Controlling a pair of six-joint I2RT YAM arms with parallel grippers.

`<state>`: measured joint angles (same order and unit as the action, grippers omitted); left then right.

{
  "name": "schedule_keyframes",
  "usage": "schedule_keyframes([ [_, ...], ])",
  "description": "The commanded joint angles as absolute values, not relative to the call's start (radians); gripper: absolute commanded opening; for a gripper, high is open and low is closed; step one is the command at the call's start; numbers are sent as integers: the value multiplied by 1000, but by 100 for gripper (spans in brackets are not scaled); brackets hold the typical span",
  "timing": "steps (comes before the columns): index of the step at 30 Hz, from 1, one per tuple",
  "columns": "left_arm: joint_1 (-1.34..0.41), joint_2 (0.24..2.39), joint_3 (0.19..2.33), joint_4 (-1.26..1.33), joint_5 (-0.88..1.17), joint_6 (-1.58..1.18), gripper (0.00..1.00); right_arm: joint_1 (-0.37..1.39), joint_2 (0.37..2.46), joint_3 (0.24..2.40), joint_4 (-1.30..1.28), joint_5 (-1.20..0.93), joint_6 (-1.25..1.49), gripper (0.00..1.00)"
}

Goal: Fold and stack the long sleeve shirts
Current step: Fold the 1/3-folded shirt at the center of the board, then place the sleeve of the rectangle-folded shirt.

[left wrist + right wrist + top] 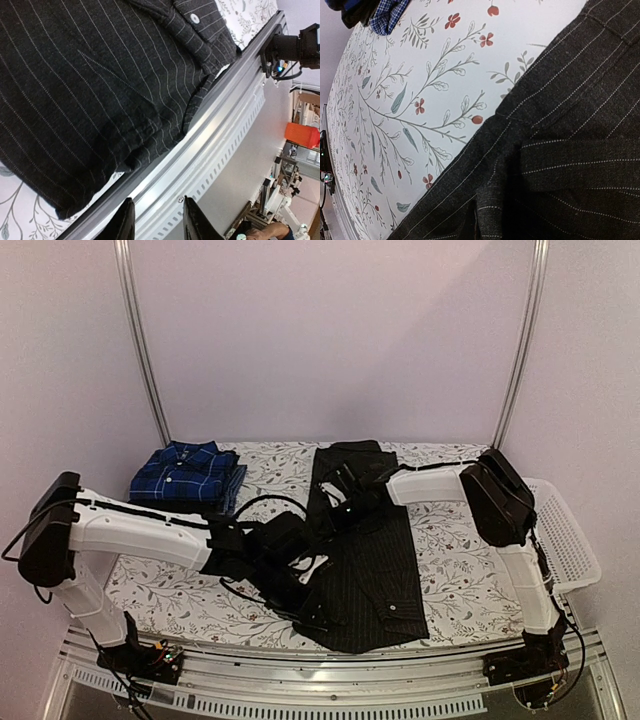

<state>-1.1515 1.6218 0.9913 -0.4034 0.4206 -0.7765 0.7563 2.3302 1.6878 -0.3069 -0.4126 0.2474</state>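
A black pinstriped long sleeve shirt lies spread lengthwise in the middle of the table, its near hem drooping over the front edge. A blue-and-navy plaid shirt sits folded at the back left, and its corner shows in the right wrist view. My left gripper hovers open over the front rail beside the hem, with nothing between its fingers. My right gripper is down on the upper part of the black shirt. Its fingers are hidden, and pinstriped cloth bunches up right under the camera.
A white mesh basket stands at the table's right edge. The floral table cover is bare to the right of the black shirt and at the near left. The metal front rail runs just beyond the hem.
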Motion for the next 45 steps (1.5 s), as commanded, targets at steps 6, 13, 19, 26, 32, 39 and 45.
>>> schedule_keyframes([
  [6,-1211,1788,1163,-486,274,-724,33,715,2440,1793,-318,-362,332,0],
  [13,-1231,1904,1249,-661,54,-733,34,698,2475,1829,-318,-366,361,0],
  [19,-1246,1882,1207,-745,-122,-840,36,695,2478,1815,-317,-364,361,0],
  [26,-1256,1892,1157,-698,-116,-869,44,693,2481,1806,-317,-364,359,0],
  [32,-1298,1869,1125,-731,-125,-950,45,683,2480,1790,-318,-366,354,0],
  [39,-1293,1708,957,-569,-17,-1028,51,679,2477,1780,-318,-367,347,0],
  [45,-1295,1586,978,-574,-20,-1025,55,678,2471,1776,-323,-367,338,0],
])
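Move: The left hand hangs about 8 cm above the board's near rim. The shirt's near-left corner lies some 5 cm to its left, 2 cm ahead and 8 cm down, and the buttoned cuff about 16 cm to its right, 8 cm ahead and just as low. The right hand already pinches the shirt near its middle; from it the shirt's far edge is roughly 21 cm ahead and 6 cm to the right, at about the same height. Keeping its shut pinch on the cloth, the right hand drags the shirt forward about 5 cm, level with the board and turning slightly clockwise, then holds still. The left hand first swings out to the right, then sinks about 7 cm while going forward and left, and finally slides back and farther left to the near-left corner, its fingers opening wider and turning some 30 degrees to point more nearly straight down. ##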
